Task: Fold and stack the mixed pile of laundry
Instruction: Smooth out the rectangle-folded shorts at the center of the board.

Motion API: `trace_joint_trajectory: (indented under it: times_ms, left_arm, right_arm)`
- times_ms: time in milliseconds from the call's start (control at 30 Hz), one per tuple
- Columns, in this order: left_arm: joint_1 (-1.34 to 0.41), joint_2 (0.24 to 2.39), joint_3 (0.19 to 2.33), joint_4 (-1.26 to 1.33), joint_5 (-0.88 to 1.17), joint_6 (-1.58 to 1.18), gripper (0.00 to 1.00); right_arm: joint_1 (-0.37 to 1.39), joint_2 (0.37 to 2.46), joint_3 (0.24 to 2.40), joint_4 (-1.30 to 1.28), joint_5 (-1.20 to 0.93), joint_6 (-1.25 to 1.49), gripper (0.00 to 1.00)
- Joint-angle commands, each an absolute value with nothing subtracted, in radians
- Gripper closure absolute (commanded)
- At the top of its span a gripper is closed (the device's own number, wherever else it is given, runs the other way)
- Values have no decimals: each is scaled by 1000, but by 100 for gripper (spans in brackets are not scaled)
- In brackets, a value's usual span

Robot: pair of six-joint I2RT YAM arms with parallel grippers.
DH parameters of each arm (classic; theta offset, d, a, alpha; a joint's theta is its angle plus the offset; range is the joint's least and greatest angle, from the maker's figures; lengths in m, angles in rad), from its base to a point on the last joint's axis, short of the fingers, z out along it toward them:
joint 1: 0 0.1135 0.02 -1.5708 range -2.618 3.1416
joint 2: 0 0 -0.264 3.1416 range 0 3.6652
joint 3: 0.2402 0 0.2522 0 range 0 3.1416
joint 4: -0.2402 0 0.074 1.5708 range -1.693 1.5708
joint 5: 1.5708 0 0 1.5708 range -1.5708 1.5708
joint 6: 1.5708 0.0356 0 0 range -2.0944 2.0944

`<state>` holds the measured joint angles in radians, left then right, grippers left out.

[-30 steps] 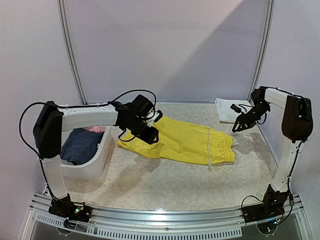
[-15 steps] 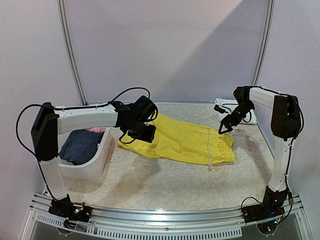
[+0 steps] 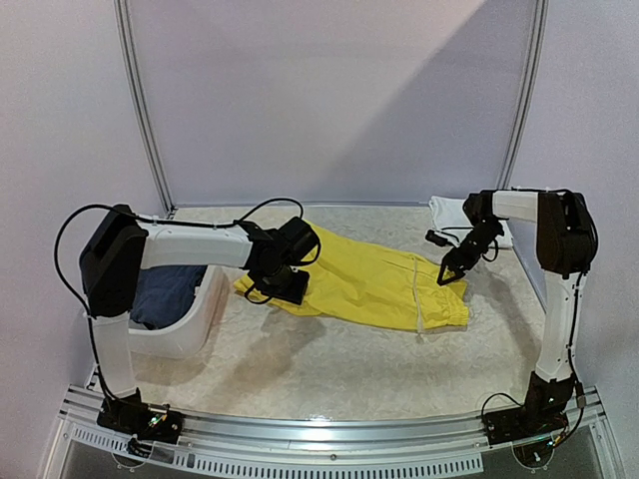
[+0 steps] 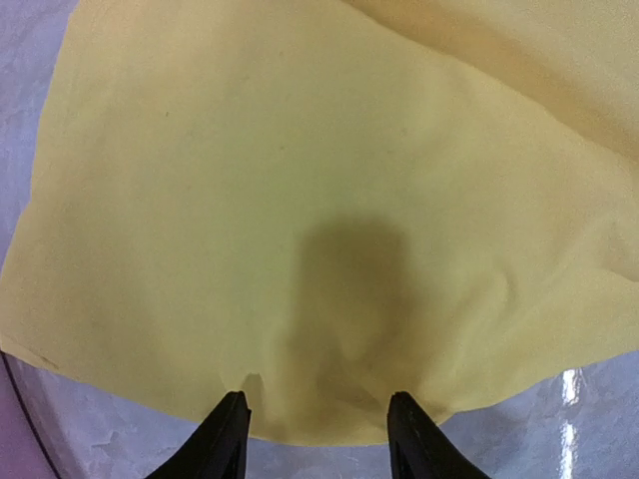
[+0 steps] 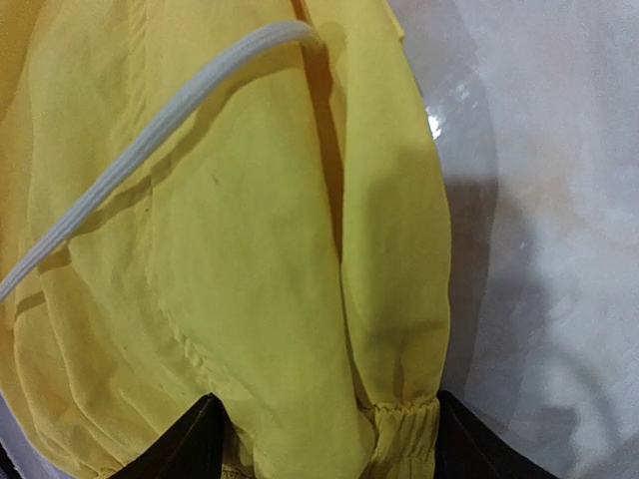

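Bright yellow drawstring shorts (image 3: 369, 284) lie spread flat across the middle of the table. My left gripper (image 3: 281, 286) hangs low over their left leg end. In the left wrist view its open fingers (image 4: 228, 431) stand astride the hem of the yellow cloth (image 4: 300, 180). My right gripper (image 3: 448, 272) is down at the far right corner of the waistband. Its jaws are open, and the gathered yellow waistband (image 5: 250, 249) bunches between them beside the white drawstring (image 5: 150, 140). A folded white T-shirt (image 3: 449, 212) lies at the back right. A dark navy piece (image 3: 165, 289) sits in the basket.
The white plastic basket (image 3: 195, 324) stands at the left edge, close beside the left arm. Pale walls and two metal poles close in the back. The table's right edge runs near the right arm.
The right arm has swung left from the white T-shirt and come down onto the shorts' waistband. The left gripper has dropped lower onto the left leg hem.
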<state>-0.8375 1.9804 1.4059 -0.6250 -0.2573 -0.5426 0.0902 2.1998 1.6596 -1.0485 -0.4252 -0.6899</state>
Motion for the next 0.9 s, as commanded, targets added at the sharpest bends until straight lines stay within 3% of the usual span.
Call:
trace_joint_trajectory:
  times_ms: [0,200,467,700,867]
  left_arm:
    - [-835,2000,1394,-623,-305,-508,52]
    - [-829,1993,1411,-628,-354,-469,52]
    - [-822,1986,1434,-630,-385,-443,52]
    - [-778,1958,1460,-633,-424,-375,52]
    - [-734,2006,1609,-675,-406,-318,51]
  right_arm:
    - [90,2178,1511,-1071,-419,-684,34]
    - [53,2126,1440,-1104,-455,-653,53]
    - [29,2067,1420,-1069,-454,-604,47]
    - [19,2056,1398,-1091,-463,-582,60]
    - [-8,2021,1342,-1076,-430,-548,65]
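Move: The yellow shorts' bunched far waistband edge lies right between the right hand's fingers, about 1 cm below; the drawstring is some 6 cm left and 5 cm back from there, and the folded white stack roughly 22 cm ahead and 5 cm right. The shorts' near leg corner lies about 11 cm left of the left hand, 3 cm ahead and 3 cm below, the laundry basket's middle some 25 cm left and 3 cm back. The waistband edge is gathered as the right fingers close from wide to about a third open, and is drawn about 7 cm back towards the base, low over the board, with a slight drift right; the wrist turns some 10 degrees clockwise and the fingertips tilt back. Above the leg end, the left hand, fingers still half open, eases forward and left about 5 cm, rising 2.5 cm late on. ##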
